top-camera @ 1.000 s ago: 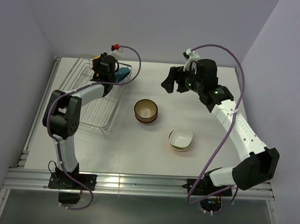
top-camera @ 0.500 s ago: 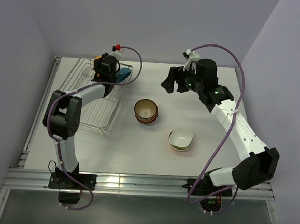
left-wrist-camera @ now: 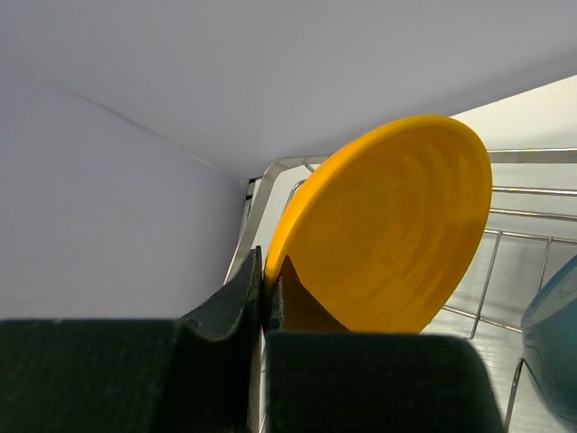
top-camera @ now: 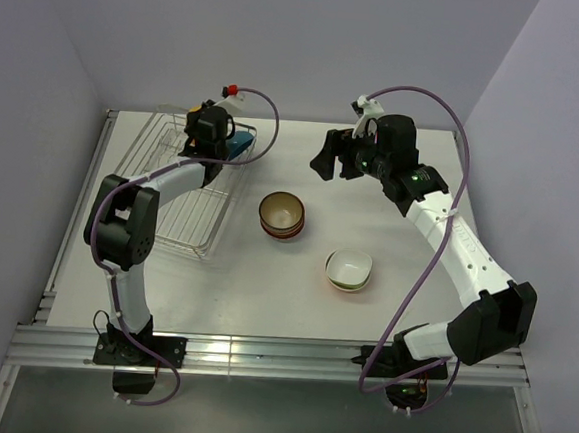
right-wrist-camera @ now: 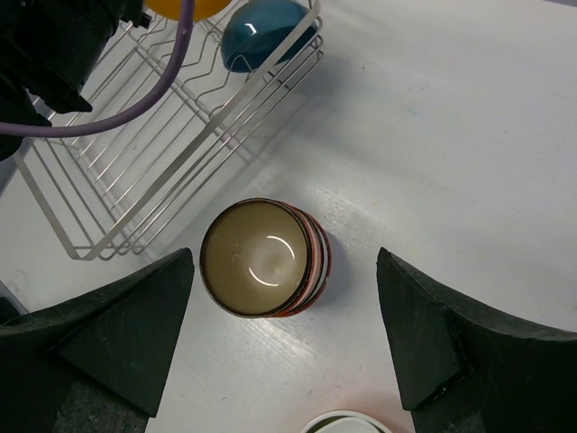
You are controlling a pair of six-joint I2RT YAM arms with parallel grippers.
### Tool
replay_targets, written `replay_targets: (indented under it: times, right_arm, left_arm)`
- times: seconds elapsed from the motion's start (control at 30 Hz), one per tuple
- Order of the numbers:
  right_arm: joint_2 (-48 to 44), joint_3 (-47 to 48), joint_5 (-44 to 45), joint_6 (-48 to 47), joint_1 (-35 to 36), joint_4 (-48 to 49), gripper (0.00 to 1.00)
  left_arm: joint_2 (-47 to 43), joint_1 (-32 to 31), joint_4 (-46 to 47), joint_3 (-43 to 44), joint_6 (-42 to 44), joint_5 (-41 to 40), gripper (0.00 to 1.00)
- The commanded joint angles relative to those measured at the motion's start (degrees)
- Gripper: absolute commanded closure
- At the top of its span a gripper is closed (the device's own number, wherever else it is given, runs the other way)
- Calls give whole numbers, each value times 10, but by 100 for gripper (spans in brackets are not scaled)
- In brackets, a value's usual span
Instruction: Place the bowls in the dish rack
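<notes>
My left gripper [left-wrist-camera: 269, 271] is shut on the rim of a yellow-orange bowl [left-wrist-camera: 388, 234], held on edge over the far end of the silver wire dish rack [left-wrist-camera: 518, 215]. In the top view the gripper [top-camera: 198, 132] is at the rack's [top-camera: 184, 213] far end, with the yellow bowl [top-camera: 189, 121] beside it. A blue bowl [top-camera: 239, 144] rests in the rack's far right corner and also shows in the right wrist view [right-wrist-camera: 266, 32]. My right gripper [right-wrist-camera: 284, 262] is open and empty, high above a brown bowl with red-striped sides [right-wrist-camera: 255, 257], which sits at mid table [top-camera: 282, 214].
A white bowl sits on the table right of and nearer than the brown bowl; only its rim [right-wrist-camera: 347, 422] shows in the right wrist view. The rack's near half [right-wrist-camera: 117, 194] holds nothing. Walls stand close behind and left of the rack.
My left wrist has shifted slightly to the right and turned a little with the yellow-orange bowl still in its grip. The right arm has barely moved.
</notes>
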Motion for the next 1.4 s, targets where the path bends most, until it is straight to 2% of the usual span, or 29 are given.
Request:
replay_targets:
  times: [0.0, 0.13, 0.4, 0.7, 1.03, 1.2, 1.37]
  right_arm:
    - [-1, 4, -7, 5, -4, 21, 11]
    - [1, 5, -7, 5, -4, 21, 11]
    - [3, 3, -7, 5, -4, 21, 11]
    - [10, 10, -10, 7, -4, 19, 11]
    - [11, 11, -15, 7, -4, 17, 11]
    - [10, 19, -18, 3, -4, 9, 10]
    - [10, 35, -24, -21, -4, -23, 7]
  left_arm:
    - [-29, -4, 30, -5, 8, 15, 100]
    - [-21, -6, 58, -27, 28, 21, 100]
    - [6, -8, 39, -18, 18, 16, 88]
    - [13, -9, -17, 7, -15, 21, 47]
    - [-20, -15, -87, 26, -50, 45, 41]
    - [-48, -19, -138, 38, -71, 61, 25]
    - [-94, -29, -190, 39, -86, 69, 20]
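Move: The left gripper holds the yellow bowl by its rim over the far end of the dish rack; the slot for it lies about 3 cm ahead, 5 cm to the right and 7 cm below. The blue bowl already in the rack is some 10 cm right, 2 cm back and 8 cm below this gripper. The brown bowl stack is roughly 22 cm right and 22 cm back, 17 cm lower. From the right hand, the slot is about 27 cm left, 8 cm ahead and 15 cm below. Lower the left gripper about 4 cm into the rack beside the blue bowl, easing some 2 cm right and tipping the fingers down about 10 degrees. Partway down, open from shut to wide to let go of the yellow bowl's rim, then start drawing up and slightly back and right, fingers open. ##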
